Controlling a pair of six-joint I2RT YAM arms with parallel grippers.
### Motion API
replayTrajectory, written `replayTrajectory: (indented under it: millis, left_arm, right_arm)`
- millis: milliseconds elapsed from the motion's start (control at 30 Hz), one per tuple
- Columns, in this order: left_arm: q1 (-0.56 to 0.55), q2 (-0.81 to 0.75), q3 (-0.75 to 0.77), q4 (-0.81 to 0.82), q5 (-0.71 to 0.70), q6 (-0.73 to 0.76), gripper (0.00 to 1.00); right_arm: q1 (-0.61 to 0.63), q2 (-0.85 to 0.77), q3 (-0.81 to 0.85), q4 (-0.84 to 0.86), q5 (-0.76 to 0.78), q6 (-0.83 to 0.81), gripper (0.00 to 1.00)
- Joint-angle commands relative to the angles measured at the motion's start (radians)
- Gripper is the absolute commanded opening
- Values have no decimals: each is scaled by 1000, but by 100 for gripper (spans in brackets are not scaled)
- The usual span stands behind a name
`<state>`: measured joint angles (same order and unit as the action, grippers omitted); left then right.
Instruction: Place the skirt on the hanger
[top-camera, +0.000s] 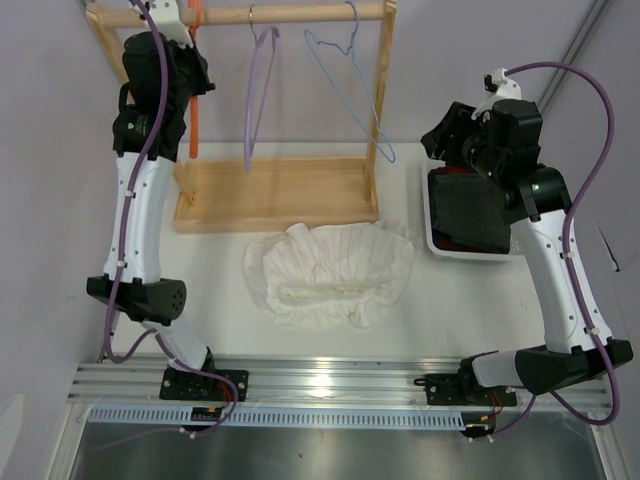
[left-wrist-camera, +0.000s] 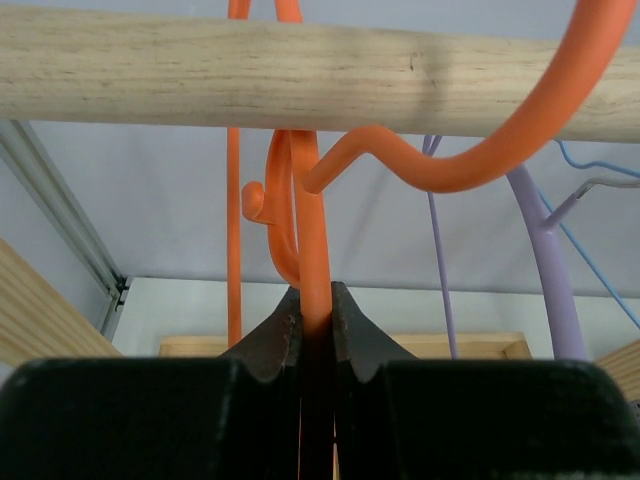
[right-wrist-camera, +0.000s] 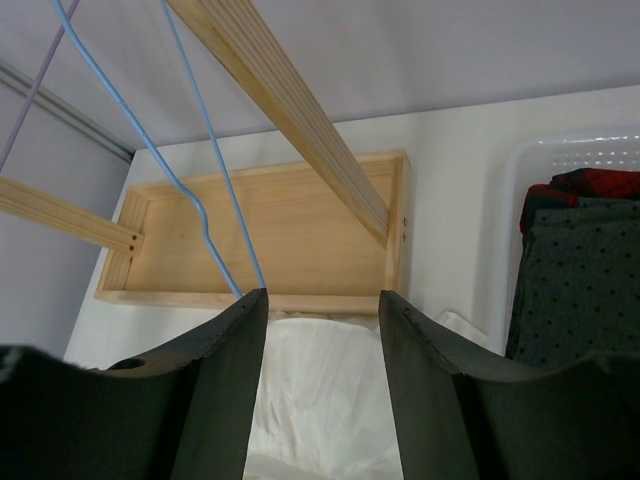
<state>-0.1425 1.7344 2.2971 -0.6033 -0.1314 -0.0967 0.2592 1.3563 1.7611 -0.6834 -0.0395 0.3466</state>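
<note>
The white ruffled skirt (top-camera: 330, 270) lies crumpled on the table in front of the wooden rack. In the right wrist view the skirt (right-wrist-camera: 320, 390) shows below and between my fingers. The orange hanger (top-camera: 196, 120) hangs by its hook from the left end of the rail. My left gripper (top-camera: 188, 72) is up at the rail, shut on a thin orange bar of the hanger (left-wrist-camera: 312, 230), which runs up from between the jaws of that gripper (left-wrist-camera: 315, 295). My right gripper (top-camera: 440, 135) hovers high at the right, above the bin's far corner, and this gripper (right-wrist-camera: 323, 300) is open and holds nothing.
The rack has a wooden rail (top-camera: 300, 14) and a tray-like base (top-camera: 280, 190). A lilac hanger (top-camera: 258, 90) and a pale blue wire hanger (top-camera: 350, 80) hang on the rail. A white bin (top-camera: 432, 215) at the right holds dark folded cloth (top-camera: 470, 210).
</note>
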Motion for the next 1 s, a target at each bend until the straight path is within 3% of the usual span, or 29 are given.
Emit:
replayTrajectory:
  millis: [0,367,600,700,967]
  left_arm:
    - [12,-75,-4,114,75,22,0]
    - [98,-154,-200,237,271,-92,0]
    - [112,-286,-433,292,311,-109,0]
    - [118,-315,-458,261,338,-117,0]
    - [118,-426,-605,178,225,-136,0]
  right_arm:
    - [-5,-6,23,28,-20,-8,54]
    - [-17,-11,11,33,-31,-21,53]
    - [-29,-19,-11,44,-53,-18,53]
    - [-31,-20,-14,47,-57,-18,53]
    - [-32,-16,-31,47,-76,-18,53]
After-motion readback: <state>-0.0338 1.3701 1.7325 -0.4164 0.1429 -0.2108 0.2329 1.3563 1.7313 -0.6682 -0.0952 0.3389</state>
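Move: The left hand already grips the orange hanger, its top still up behind the rack's rail, which crosses about 9 cm above and 3 cm ahead of the fingers. The skirt, where the hanger is bound, lies on the table roughly 18 cm back, 26 cm to the right and 49 cm below. The purple hanger hangs some 10 cm to the right and 3 cm ahead. From the right hand the skirt is about 8 cm back, 18 cm to the left and 40 cm below. The left hand keeps its shut pinch on the orange hanger and, after barely shifting at first while it turns clockwise, draws back about 6 cm and sinks some 4 cm, away from the rail and towards the robot's side of the rack. By then the wrist has swung some 10 degrees clockwise with its left side dipped slightly, bringing the hanger's top out from behind the rail and the hand nearer the skirt. ##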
